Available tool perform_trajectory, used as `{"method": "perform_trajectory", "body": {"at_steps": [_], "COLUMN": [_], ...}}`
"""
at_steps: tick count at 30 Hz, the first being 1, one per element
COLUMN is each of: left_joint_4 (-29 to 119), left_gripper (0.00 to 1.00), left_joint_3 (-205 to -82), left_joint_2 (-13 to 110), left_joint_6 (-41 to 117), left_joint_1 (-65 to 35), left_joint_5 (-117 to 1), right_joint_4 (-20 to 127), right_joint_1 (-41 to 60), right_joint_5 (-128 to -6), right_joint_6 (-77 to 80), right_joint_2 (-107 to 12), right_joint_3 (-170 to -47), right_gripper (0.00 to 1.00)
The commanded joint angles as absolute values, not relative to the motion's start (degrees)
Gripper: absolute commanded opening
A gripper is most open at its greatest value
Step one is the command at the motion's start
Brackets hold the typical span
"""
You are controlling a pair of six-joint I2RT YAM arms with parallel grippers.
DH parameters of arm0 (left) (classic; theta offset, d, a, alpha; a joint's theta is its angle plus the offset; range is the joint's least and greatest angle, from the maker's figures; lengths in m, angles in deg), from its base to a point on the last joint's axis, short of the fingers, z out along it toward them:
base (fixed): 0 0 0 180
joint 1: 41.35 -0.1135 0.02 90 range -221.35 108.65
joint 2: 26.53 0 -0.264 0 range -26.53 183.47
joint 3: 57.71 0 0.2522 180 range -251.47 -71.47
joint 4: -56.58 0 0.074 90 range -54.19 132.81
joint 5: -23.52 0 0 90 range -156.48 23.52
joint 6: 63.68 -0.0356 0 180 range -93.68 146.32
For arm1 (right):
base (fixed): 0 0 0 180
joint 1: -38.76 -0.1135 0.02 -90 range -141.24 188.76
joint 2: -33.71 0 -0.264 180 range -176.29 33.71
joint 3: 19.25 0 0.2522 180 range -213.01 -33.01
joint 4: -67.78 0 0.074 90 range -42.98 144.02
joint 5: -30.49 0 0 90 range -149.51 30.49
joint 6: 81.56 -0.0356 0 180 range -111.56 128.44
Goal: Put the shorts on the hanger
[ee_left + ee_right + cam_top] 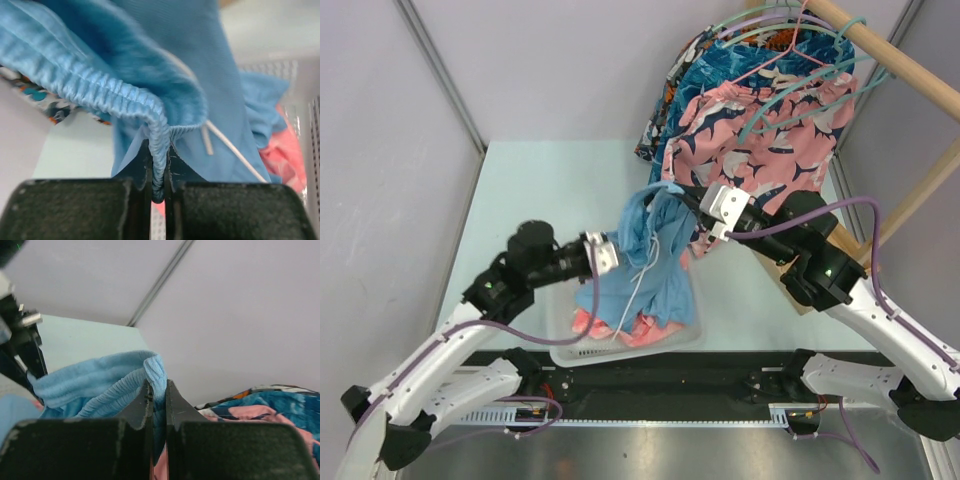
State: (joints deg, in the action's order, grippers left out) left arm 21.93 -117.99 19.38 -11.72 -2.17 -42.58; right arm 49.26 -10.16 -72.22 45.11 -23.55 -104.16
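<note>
The light sky-blue shorts (655,250) hang bunched and slack between both grippers above a basket, their white drawstring (638,285) dangling. My left gripper (613,252) is shut on the elastic waistband; the left wrist view shows the band (165,60) pinched between the jaws (158,170). My right gripper (692,205) is shut on the other part of the waistband, which the right wrist view (100,380) shows clamped at the jaws (156,390). Mint-green hangers (745,25) hang on the wooden rail at the back right; I cannot tell which one is bare.
A white basket (560,345) under the shorts holds salmon-pink shorts (620,325). The wooden rail (890,55) carries pink shark-print shorts (760,130), other printed garments (705,70) and a thin pink hanger (770,65). Grey walls close the left and back.
</note>
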Motion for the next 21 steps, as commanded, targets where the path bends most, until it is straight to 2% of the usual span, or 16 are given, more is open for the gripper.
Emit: {"method": "perform_trajectory", "body": {"at_steps": [1, 8, 12, 16, 21], "left_joint_4": [21.2, 10.7, 3.7, -2.4, -5.1], "left_gripper": [0.01, 0.00, 0.00, 0.00, 0.00], "left_joint_3": [-135.3, -161.2, -174.5, -180.7, -178.4], "left_joint_2": [18.6, 24.3, 27.1, 28.0, 26.6], "left_joint_6": [2.0, 6.1, 5.6, 3.7, 3.4], "left_joint_1": [-5.6, -8.7, -8.9, -8.9, -8.9], "left_joint_5": [-44.3, -45.6, -47.2, -47.7, -52.1], "right_joint_4": [62.2, 70.6, 66.1, 61.6, 54.4], "right_joint_1": [-9.9, -9.8, -10.1, -11.4, -12.0], "right_joint_5": [-66.5, -66.7, -67.9, -69.4, -70.1], "right_joint_6": [46.5, 48.2, 45.1, 43.7, 41.3], "right_joint_2": [-24.2, -28.9, -31.3, -31.8, -30.2], "right_joint_3": [-108.9, -116.1, -124.1, -129.0, -127.4], "right_gripper": [0.00, 0.00, 0.00, 0.00, 0.00]}}
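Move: Both hands already pinch the waistband of the blue shorts, which trail down into the white bin. The bin's middle lies some 20 cm below the left hand and about 2 cm back and 2 cm right; the pink cloth in the bin is about 4 cm behind that middle and level sideways. From the right hand the empty mint hanger is roughly 17 cm ahead, 22 cm right and 5 cm higher, with the pink patterned shorts about 14 cm ahead, 15 cm right and 10 cm below. Swiftly up, both hands raise the waistband away from the bin, keeping their pinches: the left hand climbs some 32 cm, drawing left and a little back, away from the right hand. The right hand rises about 17 cm, drifting slightly back late on. Both wrists tip their fingers upward, and the waistband is stretched between them. ##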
